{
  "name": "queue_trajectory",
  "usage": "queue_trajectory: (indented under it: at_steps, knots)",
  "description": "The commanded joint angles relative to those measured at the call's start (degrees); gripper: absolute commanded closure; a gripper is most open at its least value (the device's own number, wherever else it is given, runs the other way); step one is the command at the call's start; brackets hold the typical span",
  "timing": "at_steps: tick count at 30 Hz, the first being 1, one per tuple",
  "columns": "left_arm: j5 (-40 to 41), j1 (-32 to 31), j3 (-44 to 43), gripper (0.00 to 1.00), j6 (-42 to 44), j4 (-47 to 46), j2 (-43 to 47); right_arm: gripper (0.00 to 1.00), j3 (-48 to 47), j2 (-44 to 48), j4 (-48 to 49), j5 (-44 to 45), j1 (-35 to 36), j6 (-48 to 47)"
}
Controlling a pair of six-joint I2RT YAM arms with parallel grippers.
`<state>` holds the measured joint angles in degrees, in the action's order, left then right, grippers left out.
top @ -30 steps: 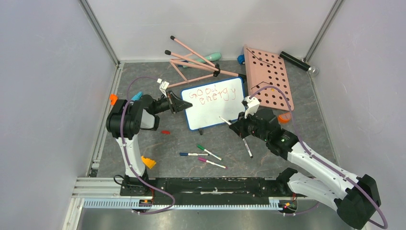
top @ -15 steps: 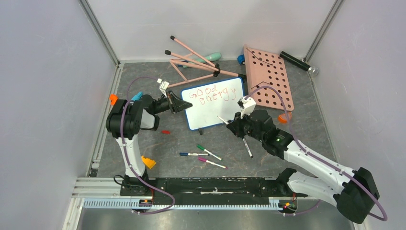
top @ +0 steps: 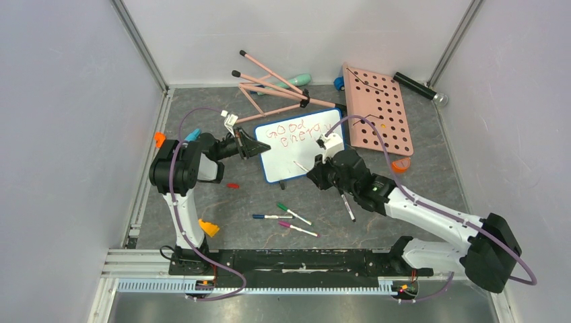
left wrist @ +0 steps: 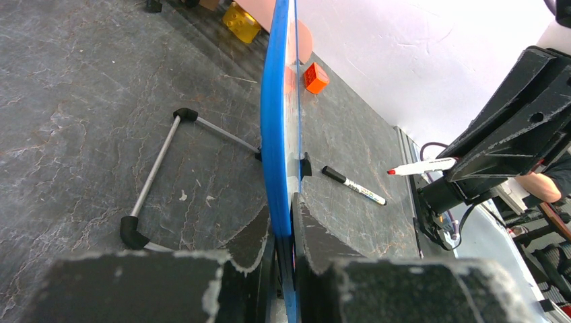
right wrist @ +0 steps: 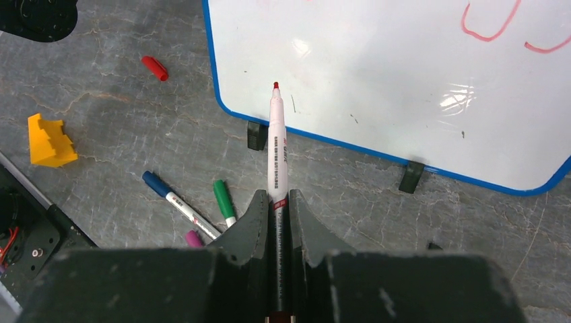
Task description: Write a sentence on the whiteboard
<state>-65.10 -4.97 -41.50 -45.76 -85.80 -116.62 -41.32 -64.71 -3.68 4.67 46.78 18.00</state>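
Observation:
The whiteboard point(top: 296, 153) with a blue rim stands tilted at the table's middle. Red letters point(top: 289, 132) on it read "good" over "energy"; my right arm hides the end of the second line. My left gripper point(top: 259, 149) is shut on the board's left edge, and the left wrist view shows the blue rim point(left wrist: 276, 121) between the pads point(left wrist: 316, 235). My right gripper point(top: 315, 173) is shut on a red marker point(right wrist: 277, 148). The marker's uncapped tip points at the board's blank lower left part point(right wrist: 350, 74). I cannot tell whether it touches.
Green point(top: 293, 213), blue point(top: 271, 217), purple point(top: 298, 229) and black point(top: 347, 206) markers lie in front of the board. A red cap point(top: 232, 185) and a yellow block point(top: 208, 228) lie at the left. A pink pegboard point(top: 377, 108) and pink tripod rods point(top: 276, 91) are behind.
My right arm has moved left and toward the board with the marker, now covering the end of "energy". The left arm and the board have not moved.

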Motion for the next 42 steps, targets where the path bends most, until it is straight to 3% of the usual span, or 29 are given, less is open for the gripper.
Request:
queue_trajectory:
  at_steps: [1,17,42]
  knots:
    - [-0.6,0.1,-0.1,0.98,6.4,-3.4,0.5,1.00,-4.7,-2.3,0.7,4.6,1.8,-0.6]
    - [-0.7,0.1,-0.4,0.98,6.1,-3.4,0.3,1.00,-14.6,-12.7,-5.7,9.4,2.9,-1.2]
    - [-0.8,0.1,-0.9,0.98,5.6,-3.4,-0.2,1.00,-22.8,-20.3,-11.5,15.4,2.9,-5.0]
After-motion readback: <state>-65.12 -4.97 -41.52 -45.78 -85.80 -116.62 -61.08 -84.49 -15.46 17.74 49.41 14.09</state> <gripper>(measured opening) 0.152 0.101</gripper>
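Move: The right hand holds the uncapped red marker; the whiteboard's middle, a blank area under the red writing, lies about 11 cm ahead, 4 cm left and 8 cm below. The "energy" line is some 14 cm ahead, 2 cm left and 5 cm below. Down on the table, the black marker is 10 cm back and 12 cm right, the green marker 13 cm back and 6 cm left. From the left hand, the board's middle is about 11 cm right and 2 cm ahead, roughly level. Forward and left at first, then forward while sinking slightly, the right hand carries the red marker about 5 cm in over the whiteboard towards the blank space below "energy". The wrist rolls some 15 degrees, left side down, pointing the marker more steeply at the board; the fingers keep their grip. The left hand stays still, pinching the board's left edge. ##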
